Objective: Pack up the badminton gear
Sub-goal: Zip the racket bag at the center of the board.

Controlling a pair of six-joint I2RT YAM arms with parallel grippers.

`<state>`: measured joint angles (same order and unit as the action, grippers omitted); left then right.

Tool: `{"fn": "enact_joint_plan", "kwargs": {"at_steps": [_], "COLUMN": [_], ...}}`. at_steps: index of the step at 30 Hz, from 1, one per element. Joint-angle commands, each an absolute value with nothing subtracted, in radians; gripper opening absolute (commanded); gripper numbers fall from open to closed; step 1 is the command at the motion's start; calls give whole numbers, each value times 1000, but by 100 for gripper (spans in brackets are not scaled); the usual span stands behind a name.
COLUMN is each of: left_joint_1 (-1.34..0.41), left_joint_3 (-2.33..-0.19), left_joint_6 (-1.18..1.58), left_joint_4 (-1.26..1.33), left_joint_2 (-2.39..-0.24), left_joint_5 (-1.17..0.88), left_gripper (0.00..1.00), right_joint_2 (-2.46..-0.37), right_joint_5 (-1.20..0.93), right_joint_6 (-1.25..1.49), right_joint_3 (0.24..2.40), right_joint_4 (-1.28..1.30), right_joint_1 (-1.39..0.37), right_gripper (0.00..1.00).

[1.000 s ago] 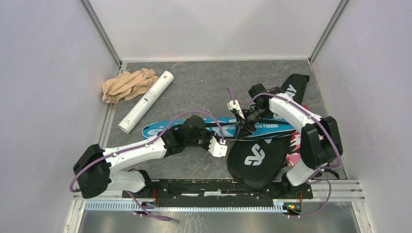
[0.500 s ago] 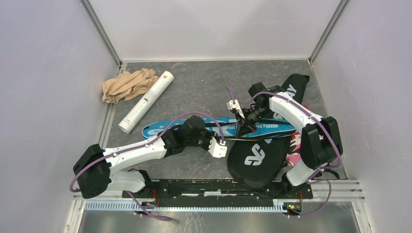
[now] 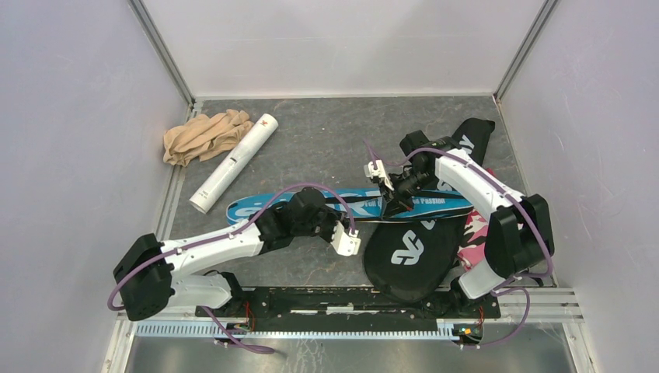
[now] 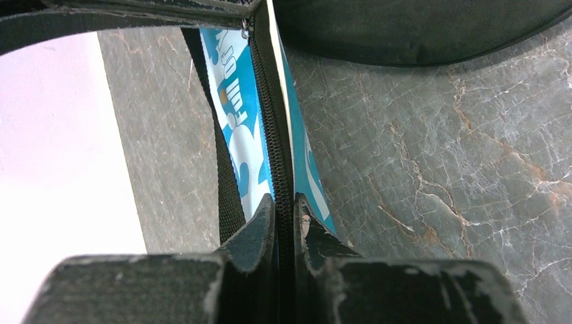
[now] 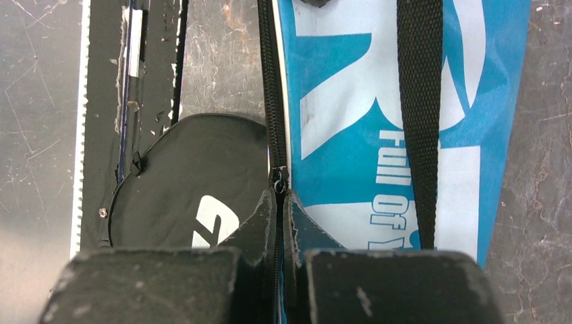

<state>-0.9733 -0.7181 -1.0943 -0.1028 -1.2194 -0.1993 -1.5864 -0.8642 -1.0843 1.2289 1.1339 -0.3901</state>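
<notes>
The blue racket cover (image 3: 252,208) stretches across the middle of the table, its zipper edge facing the near side and held up off the table. Part of it rests over the black racket cover (image 3: 408,249), which runs from the near right towards the far right corner. My left gripper (image 3: 353,224) is shut on the blue cover's zipper edge (image 4: 273,135), as the left wrist view (image 4: 283,199) shows. My right gripper (image 3: 391,203) is shut on the same zipper right behind its slider (image 5: 278,179), the fingertips (image 5: 266,209) pressed together. A long white tube (image 3: 233,163) lies at the far left.
A tan cloth bundle (image 3: 202,136) lies against the tube at the far left. A pink and white item (image 3: 472,233) pokes out beside the black cover near the right arm. The blue cover's black strap (image 5: 419,101) runs along its top. Walls close in three sides.
My right gripper has closed on the blue cover's zipper. The left gripper keeps its hold and has stayed in place.
</notes>
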Motion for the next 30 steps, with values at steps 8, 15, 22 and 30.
{"fn": "enact_joint_plan", "kwargs": {"at_steps": [8,15,22,30], "left_joint_1": [-974,-976,-974,-972], "left_joint_3": [-701,-743,-773,-798], "left_joint_6": [-1146,-1093,-1075,-1065], "left_joint_4": [-127,-162,-179,-205], "left_joint_2": [-1168,-1173,-1182,-1190], "left_joint_5": [-166,-176,-165,-157], "left_gripper": [2,2,2,2], "right_joint_2": [-1521,-1493,-1471,-1458], "right_joint_5": [-744,-686,-654,-577], "right_joint_6": [-1136,-1170,-1194,-1221], "right_joint_3": [1240,1232,1214,1211], "right_joint_4": [1198,1226,1236,1234], "right_joint_1": [-336,-249,-193,-115], "right_gripper": [0,0,0,0]}}
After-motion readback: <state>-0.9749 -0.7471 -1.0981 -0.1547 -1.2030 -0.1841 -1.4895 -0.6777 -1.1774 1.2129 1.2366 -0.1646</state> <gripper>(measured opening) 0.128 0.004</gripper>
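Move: My right fingers are on the zipper pull of the blue racket bag; the bag's right end, which the zip runs towards, lies about 24 cm to their right, 2 cm farther out and some 5 cm lower. The logo end of the black bag lies on the table about 6 cm right and 12 cm nearer me, the camouflage bag some 27 cm right and 6 cm back. From my left hand, which grips the zipped edge, the pull is about 10 cm to the right and nearly level. Drawing the zipper pull along the raised edge, I take my right hand about 8 cm to the right towards the bag's right end, slowly first and then faster, easing about 2 cm forward. Its wrist turns roughly 10 degrees clockwise while the fingers tip further down, staying shut on the pull. My left hand stays almost in place, still pinching the closed part of the zipper as an anchor. ##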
